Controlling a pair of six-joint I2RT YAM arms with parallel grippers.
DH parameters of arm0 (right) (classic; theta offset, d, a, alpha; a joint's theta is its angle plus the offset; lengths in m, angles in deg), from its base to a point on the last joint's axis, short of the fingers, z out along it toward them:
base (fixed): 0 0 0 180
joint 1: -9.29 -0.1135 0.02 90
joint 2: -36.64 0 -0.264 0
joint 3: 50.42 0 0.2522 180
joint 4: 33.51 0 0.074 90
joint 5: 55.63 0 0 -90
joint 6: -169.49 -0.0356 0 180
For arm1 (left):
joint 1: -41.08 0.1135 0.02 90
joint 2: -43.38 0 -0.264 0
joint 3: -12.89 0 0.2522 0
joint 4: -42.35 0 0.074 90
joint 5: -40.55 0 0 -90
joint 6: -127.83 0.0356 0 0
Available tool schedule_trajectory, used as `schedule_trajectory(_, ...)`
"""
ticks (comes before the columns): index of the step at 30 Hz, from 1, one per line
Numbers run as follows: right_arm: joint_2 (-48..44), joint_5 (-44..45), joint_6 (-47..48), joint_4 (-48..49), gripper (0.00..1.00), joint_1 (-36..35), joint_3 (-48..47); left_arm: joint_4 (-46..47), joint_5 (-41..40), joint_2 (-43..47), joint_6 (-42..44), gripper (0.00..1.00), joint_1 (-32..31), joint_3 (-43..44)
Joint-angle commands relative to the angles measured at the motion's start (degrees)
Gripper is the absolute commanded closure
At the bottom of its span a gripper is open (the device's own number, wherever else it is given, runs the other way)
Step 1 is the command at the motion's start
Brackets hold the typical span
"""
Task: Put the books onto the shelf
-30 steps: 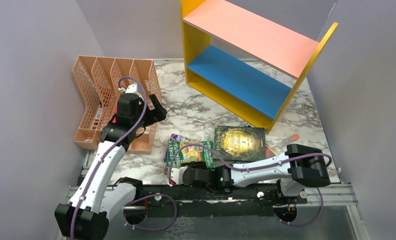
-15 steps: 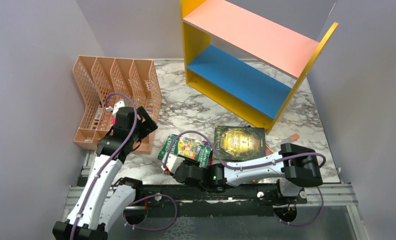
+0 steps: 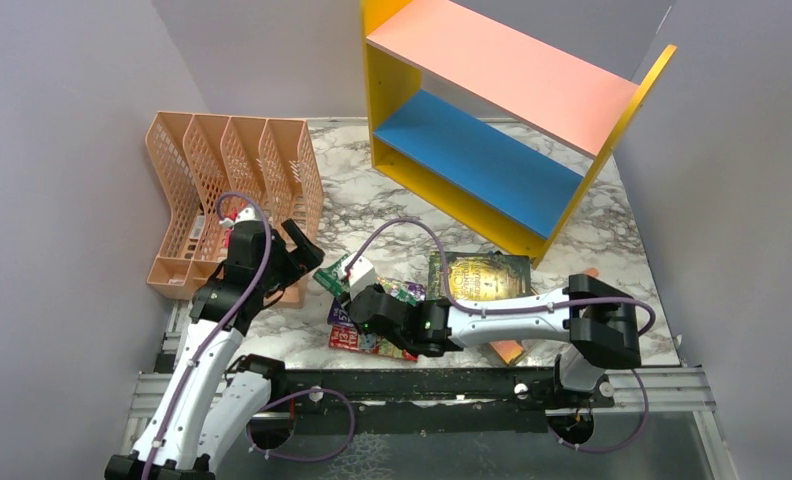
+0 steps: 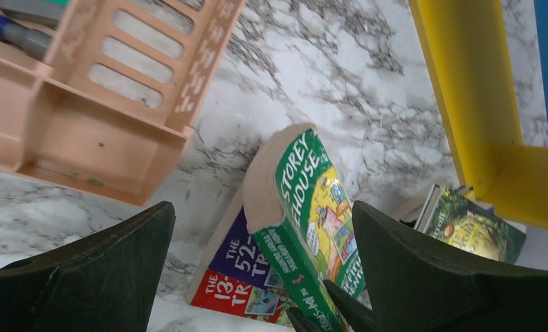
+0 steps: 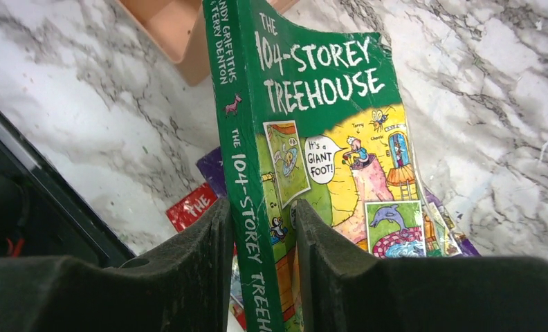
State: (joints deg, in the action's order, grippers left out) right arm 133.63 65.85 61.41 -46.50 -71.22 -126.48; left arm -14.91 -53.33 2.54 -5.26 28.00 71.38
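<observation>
My right gripper (image 5: pixel 261 220) is shut on the spine of a green "104-Storey Treehouse" book (image 5: pixel 326 111), which is lifted and tilted on edge above the pile. In the top view the green book (image 3: pixel 329 277) sticks out past the right gripper (image 3: pixel 352 298). Under it lie a purple book (image 4: pixel 240 252) and a red book (image 4: pixel 223 297), flat on the marble. A dark green-gold book (image 3: pixel 482 278) lies to their right. My left gripper (image 4: pixel 264 235) hangs wide open just left of the raised book, holding nothing. The shelf (image 3: pixel 492 130), with yellow sides, pink top and blue lower board, stands at the back.
A peach mesh file rack (image 3: pixel 232 190) stands at the left, close behind my left gripper (image 3: pixel 298 252). An orange-yellow corner (image 3: pixel 509 350) shows under the right arm. The shelf's yellow side panel (image 4: pixel 472 104) is near the books. Grey walls close in both sides.
The right gripper has raised the green book off the pile and carried it away from the near edge, uncovering the purple and red books. The left gripper has drawn back from the rack toward the books.
</observation>
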Motion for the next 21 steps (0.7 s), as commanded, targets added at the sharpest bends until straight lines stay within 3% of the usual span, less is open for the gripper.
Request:
schedule_trajectory(1, -0.2, -4.2, -10.3, 2.1, 0.96, 2.1, -1.4, 6.4, 13.8, -0.6, -1.4, 0.01, 0.4, -4.9)
schedule_trajectory(6, -0.8, -7.8, -12.0, 4.3, 0.96, 3.7, -1.3, 15.3, 21.7, -2.0, -3.5, 0.02, 0.3, -11.3)
schedule_trajectory(8, -0.9, -9.4, -12.7, 4.9, 0.96, 4.2, -1.3, 17.8, 23.8, -3.6, -4.0, 0.07, 0.3, -12.7)
schedule_trajectory(13, -2.7, -14.2, -13.2, 9.4, 0.91, 5.1, 1.2, 22.0, 25.1, -5.9, -4.5, 0.29, 0.3, -15.8)
schedule_trajectory(17, -4.5, -18.1, -12.7, 11.8, 0.81, 5.8, 3.8, 24.1, 24.5, -7.1, -3.9, 0.46, 0.4, -16.3)
schedule_trajectory(21, -6.4, -21.1, -12.3, 11.8, 0.66, 6.1, 6.0, 25.3, 24.6, -8.7, -3.1, 0.70, 0.3, -15.7)
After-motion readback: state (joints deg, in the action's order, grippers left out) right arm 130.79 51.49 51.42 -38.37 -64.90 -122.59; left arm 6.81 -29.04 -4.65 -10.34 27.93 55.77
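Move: The green book, already pinched by the right hand, has its middle about 8 cm to the left hand's right, 3 cm back and 8 cm below. From the left hand, the purple book lies roughly 5 cm back, 13 cm right and the red one 11 cm back, 13 cm right, both some 17 cm down. From the right hand, the green book's middle is about 4 cm ahead, 1 cm left and 2 cm below. The left fingers come astride the free far end of the green book and close on it from wide open to under half, after the hand travels about 8 cm right and 6 cm down, rolling its left side down some 20 degrees and turning clockwise. The right hand keeps its pinch by the spine, rising about 1.5 cm and tilting nearly 20 degrees. ##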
